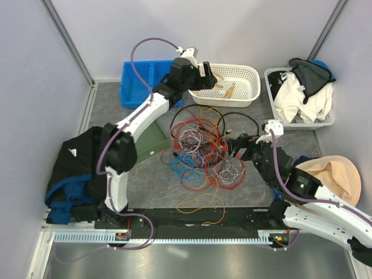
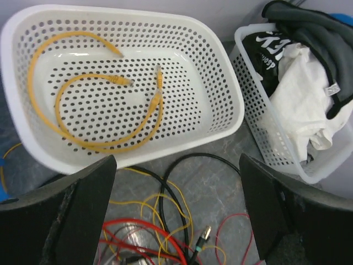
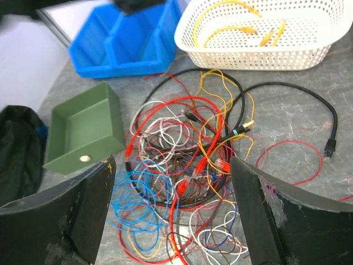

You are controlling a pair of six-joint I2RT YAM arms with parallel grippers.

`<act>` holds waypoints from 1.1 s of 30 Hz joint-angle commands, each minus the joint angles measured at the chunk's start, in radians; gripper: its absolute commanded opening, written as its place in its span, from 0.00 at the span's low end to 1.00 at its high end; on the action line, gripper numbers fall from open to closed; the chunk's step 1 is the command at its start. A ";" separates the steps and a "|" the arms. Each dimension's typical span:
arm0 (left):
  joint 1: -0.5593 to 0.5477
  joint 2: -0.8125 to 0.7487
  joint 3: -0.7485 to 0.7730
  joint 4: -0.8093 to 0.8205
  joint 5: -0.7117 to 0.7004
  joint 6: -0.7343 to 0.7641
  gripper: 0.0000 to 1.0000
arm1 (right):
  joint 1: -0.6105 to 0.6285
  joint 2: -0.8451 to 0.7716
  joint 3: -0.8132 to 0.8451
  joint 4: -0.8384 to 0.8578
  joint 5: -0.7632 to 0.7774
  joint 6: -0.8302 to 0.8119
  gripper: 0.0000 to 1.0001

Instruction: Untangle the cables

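Note:
The cables lie as one tangled heap of red, blue, white, yellow and black wires in the middle of the table. My right gripper hangs open just right of the heap; in its wrist view the heap shows between and beyond its fingers. My left gripper is open at the near rim of the white basket, with nothing between its fingers. Loose yellow cables lie inside the basket. Black, yellow and red strands run under the left gripper.
A blue bin stands at the back left and a green box left of the heap. A white crate of clothes sits at the back right. Dark clothing lies at the left and a tan hat at the right.

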 commanded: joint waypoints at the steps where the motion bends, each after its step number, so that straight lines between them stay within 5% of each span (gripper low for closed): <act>1: -0.046 -0.347 -0.234 0.065 -0.055 -0.061 1.00 | 0.003 0.070 -0.052 0.071 0.035 0.019 0.92; 5: -0.128 -0.585 -0.545 0.007 -0.146 -0.095 1.00 | -0.001 0.168 -0.101 0.116 0.049 0.069 0.92; 13: -0.371 -0.762 -0.886 -0.159 -0.355 -0.183 1.00 | 0.001 0.380 -0.094 0.156 -0.054 0.085 0.89; 20: -0.403 -0.984 -1.177 -0.144 -0.368 -0.309 1.00 | -0.001 0.442 -0.157 0.202 -0.104 0.115 0.82; 26: -0.411 -1.184 -1.355 -0.130 -0.378 -0.371 1.00 | 0.001 0.419 -0.295 0.330 -0.270 0.118 0.59; 33: -0.411 -1.250 -1.441 -0.131 -0.373 -0.421 1.00 | 0.001 0.506 -0.289 0.383 -0.381 0.086 0.58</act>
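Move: The right gripper's target is the red cable at the near edge of the tangle: about 3 cm back, 6 cm left and 28 cm below. The white coil is roughly 2 cm ahead and 2 cm right, the blue cable 4 cm ahead and 17 cm left, similarly low. From the left gripper, the blue cable is about 26 cm back, 8 cm left, 25 cm down; the white basket is 7 cm ahead, 9 cm right, 22 cm below. Bring the open left gripper back from the white basket about 34 cm and some 13 cm left, rising first, then sinking to low beside the blue cable's near side. Meanwhile lower the right gripper some 21 cm, easing left, towards the red cable, tipping its fingers down and closing them partway without gripping yet. ##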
